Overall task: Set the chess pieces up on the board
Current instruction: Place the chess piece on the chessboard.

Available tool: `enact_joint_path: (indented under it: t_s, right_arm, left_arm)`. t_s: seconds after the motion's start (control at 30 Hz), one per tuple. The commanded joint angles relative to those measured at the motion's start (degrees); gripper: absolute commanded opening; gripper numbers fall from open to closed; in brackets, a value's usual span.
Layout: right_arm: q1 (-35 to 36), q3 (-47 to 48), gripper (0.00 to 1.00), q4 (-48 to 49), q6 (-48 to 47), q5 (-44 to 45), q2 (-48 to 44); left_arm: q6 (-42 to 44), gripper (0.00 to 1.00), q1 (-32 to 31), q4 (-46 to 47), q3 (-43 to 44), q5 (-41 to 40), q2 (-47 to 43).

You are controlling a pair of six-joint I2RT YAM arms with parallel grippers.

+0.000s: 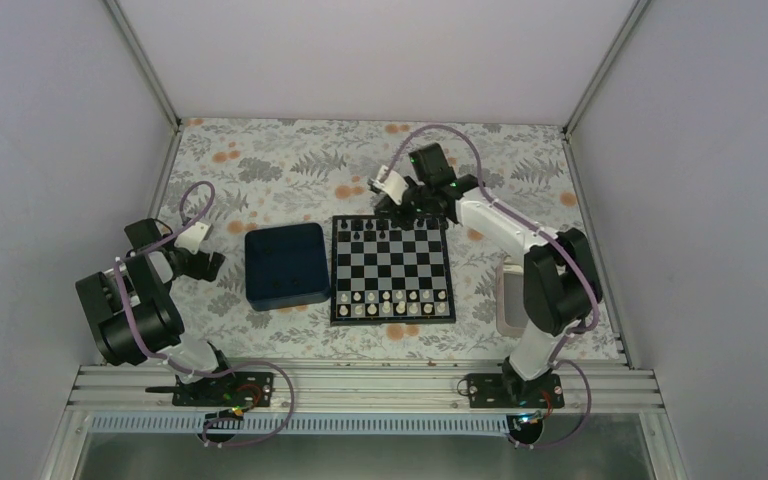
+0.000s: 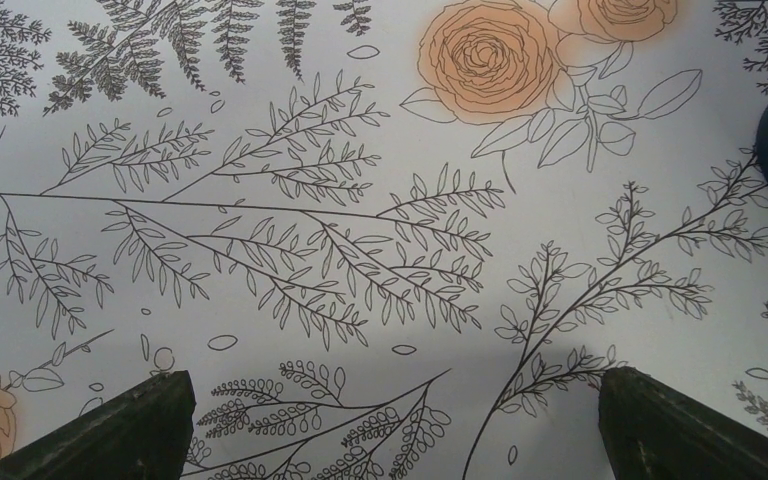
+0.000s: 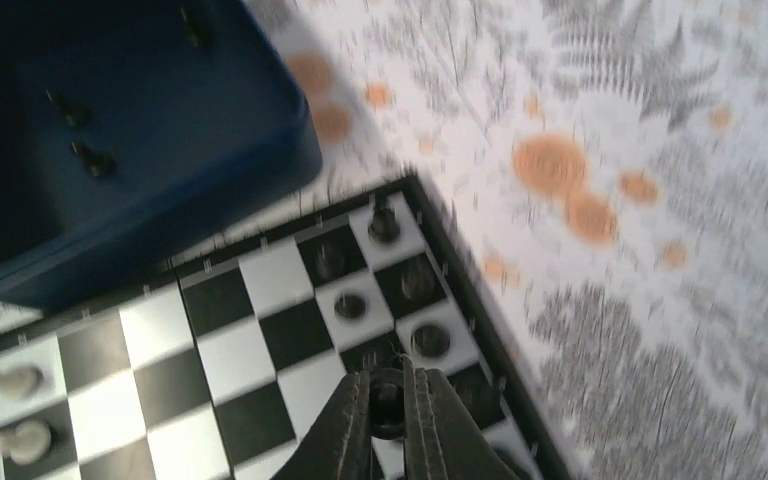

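Observation:
The board (image 1: 391,270) lies mid-table, its checks also showing in the right wrist view (image 3: 230,350). Black chess pieces (image 1: 380,234) stand on its far rows, several of them close up (image 3: 384,222) in the right wrist view. My right gripper (image 3: 388,388) hovers over the board's far edge (image 1: 392,208), shut on a small black chess piece (image 3: 388,402). More black pieces (image 3: 90,160) lie in the dark blue tray (image 3: 180,190). My left gripper (image 2: 390,385) is open over bare tablecloth, left of the tray (image 1: 205,262), with nothing between its fingers (image 2: 145,415).
The dark blue tray (image 1: 285,265) sits against the board's left side. White pieces (image 1: 390,305) fill the board's near rows. A pale tray (image 1: 508,295) lies to the right of the board, by the right arm. Enclosure walls and posts border the flowered tablecloth.

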Motion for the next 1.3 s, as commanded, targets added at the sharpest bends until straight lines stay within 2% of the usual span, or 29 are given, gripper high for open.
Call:
enact_joint_path:
  t_s: [0.0,0.23,1.27]
  right_arm:
    - [-3.0,-7.0,0.04,2.6,-1.2,0.0,-3.7]
    - [-5.0,-11.4,0.05,4.2,-2.6,-1.0,-1.5]
    - [-6.9,-12.1,0.06,7.1,-4.1,-0.9,6.1]
  left_arm:
    - [0.3,1.0,0.2,-0.8,-0.7,0.5,-1.0]
    - [0.2,1.0,0.1,-1.1,-1.0,0.6,-1.8]
    - [0.3,1.0,0.2,-1.6,-0.6,0.9,-1.2]
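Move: I hold a black pawn in my right hand. The empty square for it lies about 6 cm to the right, level fore and aft, some 14 cm below. The last set pawn stands a square to the left of that spot, 2 cm right of my hand; the black king is 4 cm ahead and 6 cm right, the bishop beside it 4 cm ahead and 10 cm right. From my left hand the square is roughly 48 cm right and 6 cm ahead. I keep the pawn pinched and sweep my right hand down and to the right, about 5 cm sideways, until it is over the empty square next to the last pawn. Then I slow and sink almost straight down in front of the king, some 9 cm lower in all, my fingers tipping about 10 degrees steeper. ##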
